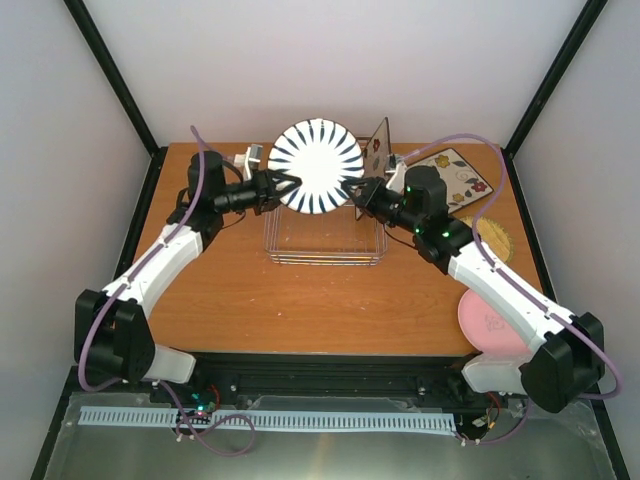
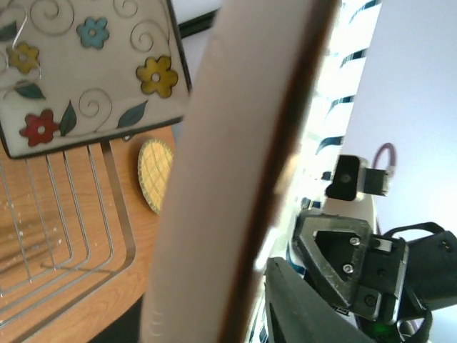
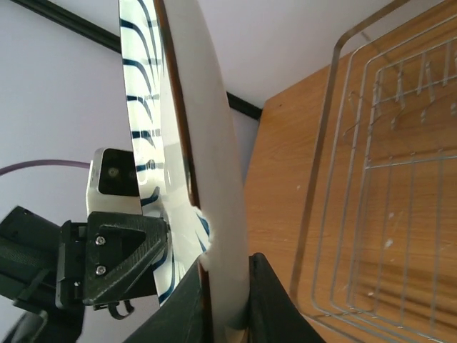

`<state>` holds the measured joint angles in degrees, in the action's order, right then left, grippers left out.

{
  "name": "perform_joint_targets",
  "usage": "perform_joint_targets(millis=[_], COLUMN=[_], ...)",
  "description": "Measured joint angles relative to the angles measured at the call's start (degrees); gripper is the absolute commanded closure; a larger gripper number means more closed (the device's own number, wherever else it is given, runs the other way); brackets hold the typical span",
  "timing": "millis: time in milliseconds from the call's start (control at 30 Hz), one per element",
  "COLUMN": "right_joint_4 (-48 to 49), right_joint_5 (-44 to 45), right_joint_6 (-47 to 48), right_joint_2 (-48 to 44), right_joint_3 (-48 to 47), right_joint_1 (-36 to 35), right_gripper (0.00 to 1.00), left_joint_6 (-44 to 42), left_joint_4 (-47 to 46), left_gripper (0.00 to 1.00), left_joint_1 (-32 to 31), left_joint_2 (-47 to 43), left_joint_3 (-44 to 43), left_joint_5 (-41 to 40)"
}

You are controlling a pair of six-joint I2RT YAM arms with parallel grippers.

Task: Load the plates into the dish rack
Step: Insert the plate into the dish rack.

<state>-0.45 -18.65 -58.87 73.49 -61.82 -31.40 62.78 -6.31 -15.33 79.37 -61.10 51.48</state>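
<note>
The striped plate [image 1: 316, 166] stands upright on edge in the air above the dish rack [image 1: 325, 258], an arm at each side. My right gripper [image 1: 362, 190] is shut on its right rim; in the right wrist view both fingers [image 3: 275, 304] press the white rim [image 3: 214, 179]. My left gripper [image 1: 283, 186] sits at the left rim. In the left wrist view both fingers show in part, one on each side of the plate. The floral plate [image 1: 455, 180], tan plate [image 1: 497, 240] and pink plate [image 1: 490, 320] lie on the table at right.
The wire rack's rim [image 3: 321, 186] lies just below and beside the held plate. A second floral plate stands upright in the rack's right end. The right arm [image 1: 500, 285] crosses over the tan and pink plates. White walls close in the table's back.
</note>
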Motion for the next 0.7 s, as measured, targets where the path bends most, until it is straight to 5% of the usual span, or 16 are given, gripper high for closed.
perform_joint_targets(millis=[100, 400, 700], right_joint_4=[-5.1, -14.5, -19.5], right_joint_5=[2.4, 7.8, 13.0], right_joint_6=[4.3, 9.2, 12.7], right_joint_2=[-0.9, -1.8, -0.1], right_joint_3=[-1.9, -3.4, -8.5], right_joint_1=[-0.2, -0.2, -0.2], right_gripper=[0.97, 0.97, 0.97], left_joint_6=[-1.4, -4.5, -8.5], left_joint_4=[2.9, 10.5, 20.9], left_gripper=[0.45, 0.19, 0.14], left_joint_1=[-0.4, -0.5, 3.0], left_joint_2=[1.5, 4.8, 2.8], left_joint_3=[-1.6, -5.2, -7.3], left_joint_5=[0.2, -1.9, -8.8])
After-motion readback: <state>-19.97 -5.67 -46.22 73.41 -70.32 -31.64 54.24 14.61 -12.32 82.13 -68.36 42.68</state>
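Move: The right hand pinches the striped plate's right side, above the dish rack's near half; the rack's middle is about 15 cm ahead, 5 cm left and 27 cm below. The flowered plate standing in the rack is roughly 20 cm ahead, 7 cm right and 20 cm below; the flowered plate on the table is some 28 cm ahead and 30 cm right. From the left hand, still around the plate's left side, the striped plate's middle is about 4 cm ahead, 6 cm right and slightly higher; the rack's middle is about 14 cm ahead and 7 cm right. The left fingers open wide and let go of the striped plate, that hand sinking about 3.5 cm while edging forward, then pulling away to the left off the rim. The right hand keeps its pinch and carries the plate about 4 cm to the right over the rack, towards the standing flowered plate's side, its left-pointing fingers tipping down by nearly 20 degrees and swinging slightly clockwise. ##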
